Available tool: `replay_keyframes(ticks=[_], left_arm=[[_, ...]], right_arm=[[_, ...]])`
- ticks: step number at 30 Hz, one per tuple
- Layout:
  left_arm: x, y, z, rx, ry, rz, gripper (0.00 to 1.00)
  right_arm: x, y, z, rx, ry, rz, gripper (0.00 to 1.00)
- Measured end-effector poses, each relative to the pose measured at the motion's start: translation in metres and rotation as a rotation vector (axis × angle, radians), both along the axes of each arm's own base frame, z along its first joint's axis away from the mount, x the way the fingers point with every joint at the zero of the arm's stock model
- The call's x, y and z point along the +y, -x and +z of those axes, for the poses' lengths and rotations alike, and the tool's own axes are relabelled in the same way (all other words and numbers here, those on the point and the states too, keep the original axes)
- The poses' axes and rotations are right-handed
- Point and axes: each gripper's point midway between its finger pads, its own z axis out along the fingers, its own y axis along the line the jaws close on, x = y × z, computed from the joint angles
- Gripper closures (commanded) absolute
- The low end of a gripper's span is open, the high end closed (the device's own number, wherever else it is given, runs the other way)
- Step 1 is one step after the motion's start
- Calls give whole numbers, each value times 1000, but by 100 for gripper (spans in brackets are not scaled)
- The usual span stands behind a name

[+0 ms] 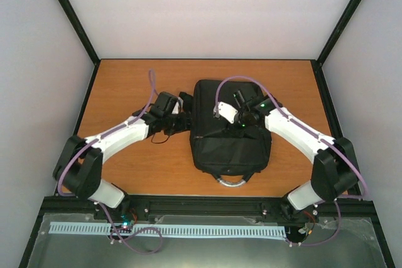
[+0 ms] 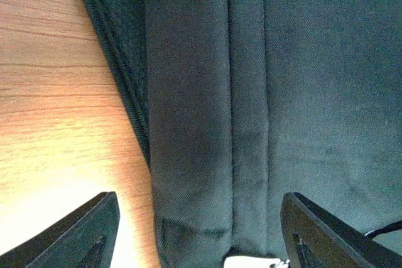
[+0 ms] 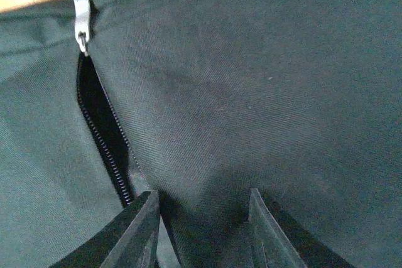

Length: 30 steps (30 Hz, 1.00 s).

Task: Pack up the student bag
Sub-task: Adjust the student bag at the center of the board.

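The student bag (image 1: 232, 152), a large black backpack, lies flat on the table with its grey loop handle (image 1: 232, 181) toward the arms. My left gripper (image 1: 182, 117) is at the bag's left edge. In the left wrist view it (image 2: 198, 236) is open, its fingers astride a black strip of the bag (image 2: 207, 123). My right gripper (image 1: 225, 117) rests on top of the bag. In the right wrist view it (image 3: 201, 218) is pressed onto the fabric (image 3: 251, 80) beside a partly open zip (image 3: 103, 136), with cloth filling the gap between the fingers. A metal zip pull (image 3: 81, 23) sits at the zip's far end.
The wooden table (image 1: 125, 86) is walled by white panels and black frame posts on three sides. A thin black cord (image 1: 160, 137) hangs in a loop from the left gripper. Purple cables loop over both arms.
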Motion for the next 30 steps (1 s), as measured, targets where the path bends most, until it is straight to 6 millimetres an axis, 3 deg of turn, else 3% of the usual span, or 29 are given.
replay_keyframes(ticks=[4,9,16,24,30], left_arm=[[-14,-7,-18,50,25,-32,38],[-30,-8,-40,109,66,-76,56],[-42,-5,-40,92,110,-93,85],[-53,20,-31,21,128,-78,92],[-56,34,-28,11,147,-65,98]], right_arm=[[3,6,-32,40,43,15,61],[3,3,-40,11,53,13,61],[1,-2,-45,-26,71,3,62],[-6,-11,-47,-62,127,-28,61],[-5,-6,-42,-51,121,-15,55]])
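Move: The student bag lies flat between the hands. Its left edge, which the open left hand goes for, is about 4 cm to that hand's right and 5 cm below; the zip pull is some 4 cm back of that spot, and the carry handle about 19 cm back and 15 cm right of the hand. The right hand is above the bag's middle, about 8 cm over it, with the zip pull some 12 cm left and 3 cm back and the handle some 18 cm straight back. The left hand dips about 4 cm down and as much to the right onto the bag's left edge, its fingers closing from wide open to pinch a fold of the black cloth, then drags that edge about 4 cm back, rising slightly and still easing right. Meanwhile the right hand sinks some 4.5 cm onto the bag's middle and presses there with its fingers still part open, staying nearly in place while the bag is turned beneath it. ##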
